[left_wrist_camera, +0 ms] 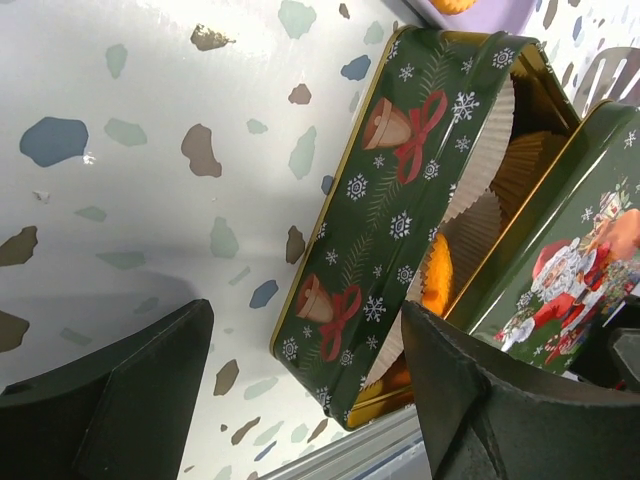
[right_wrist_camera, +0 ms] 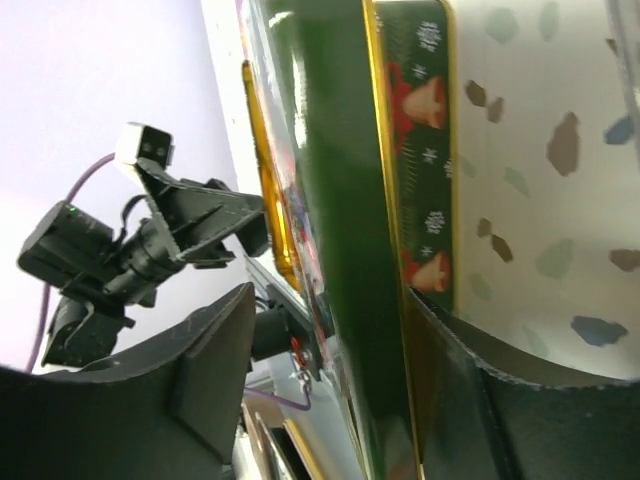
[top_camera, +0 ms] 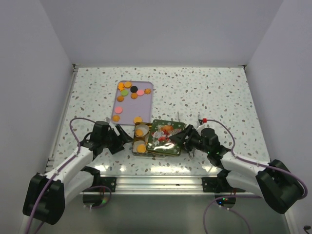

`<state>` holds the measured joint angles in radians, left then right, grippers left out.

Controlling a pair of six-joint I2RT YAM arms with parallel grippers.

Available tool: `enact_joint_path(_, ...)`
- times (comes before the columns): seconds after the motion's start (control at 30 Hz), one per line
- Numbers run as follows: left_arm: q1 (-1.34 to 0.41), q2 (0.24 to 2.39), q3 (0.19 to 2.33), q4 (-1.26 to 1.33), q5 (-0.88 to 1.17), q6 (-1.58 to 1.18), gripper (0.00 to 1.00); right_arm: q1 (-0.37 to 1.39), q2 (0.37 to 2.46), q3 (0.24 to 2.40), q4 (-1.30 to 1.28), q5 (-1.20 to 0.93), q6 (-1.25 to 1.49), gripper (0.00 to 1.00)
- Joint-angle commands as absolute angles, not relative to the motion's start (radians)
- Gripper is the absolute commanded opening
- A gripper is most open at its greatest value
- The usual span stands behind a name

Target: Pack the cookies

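Several cookies [top_camera: 131, 90], mostly orange with pink, green and black ones, lie on a purple tray [top_camera: 146, 105]. A green Christmas tin [top_camera: 136, 146] stands in front of it, with orange cookies [top_camera: 140, 131] in white paper cups [left_wrist_camera: 490, 150]. Its Santa lid [top_camera: 163, 139] lies tilted over the tin's right side. My left gripper [top_camera: 118, 139] is open at the tin's left wall [left_wrist_camera: 370, 200], with the near corner between its fingers. My right gripper [top_camera: 179, 138] is open, and the lid's edge [right_wrist_camera: 320, 200] stands between its jaws, beside the tin's wall [right_wrist_camera: 425, 150].
An aluminium rail [top_camera: 156, 183] runs along the table's near edge, just in front of the tin. A small red-tipped part [top_camera: 204, 119] sits on my right arm, right of the lid. White walls close in the left, back and right.
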<state>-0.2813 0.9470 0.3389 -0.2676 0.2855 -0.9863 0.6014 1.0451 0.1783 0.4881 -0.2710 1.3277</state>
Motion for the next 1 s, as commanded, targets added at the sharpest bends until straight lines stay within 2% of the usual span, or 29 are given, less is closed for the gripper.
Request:
enact_joint_path(0.0,-0.275,0.948,0.324,-0.201,0.295,-1.000,0.81,0.606,1.060,0.202,0.459,-0.267,1.293,0.63)
enact_joint_path(0.23,-0.275,0.950,0.322,-0.192,0.290,-1.008,0.80,0.604,1.121,0.304,0.276,-0.276,1.204,0.67)
enact_joint_path(0.53,-0.275,0.950,0.310,-0.186,0.290,-1.011,0.80,0.607,1.304,0.371,0.301,-0.339,1.147,0.68)
enact_joint_path(0.77,-0.276,0.980,0.324,-0.169,0.298,-1.000,0.80,0.606,1.377,0.452,0.276,-0.379,1.091,0.83)
enact_joint_path(0.97,-0.275,1.000,0.330,-0.152,0.305,-0.997,0.80,0.617,1.391,0.514,0.218,-0.383,1.054,0.84)
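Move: The lid leans on the tin with its right side raised and its right edge between the right hand's part-open fingers; its middle lies about 5 cm left of that hand, 1 cm back and 2 cm lower. The tin's middle is some 11 cm left, 2 cm back and 6 cm down; the tongs lie roughly 6 cm right, level and 9 cm below. From the left hand, the lid's middle is about 18 cm right, 2 cm ahead and 3 cm up, and the tin's 11 cm right, 2 cm ahead. The right hand sinks about 5 cm beside the lid's right edge and, mostly in the second half, works some 2.5 cm left towards the tin, its left side rolling down and the wrist turning a little counter-clockwise, some 20 degrees in all, while the fingers open wider and stay against the lid's right edge. The left hand stays almost still with one finger against the tin's left wall. ##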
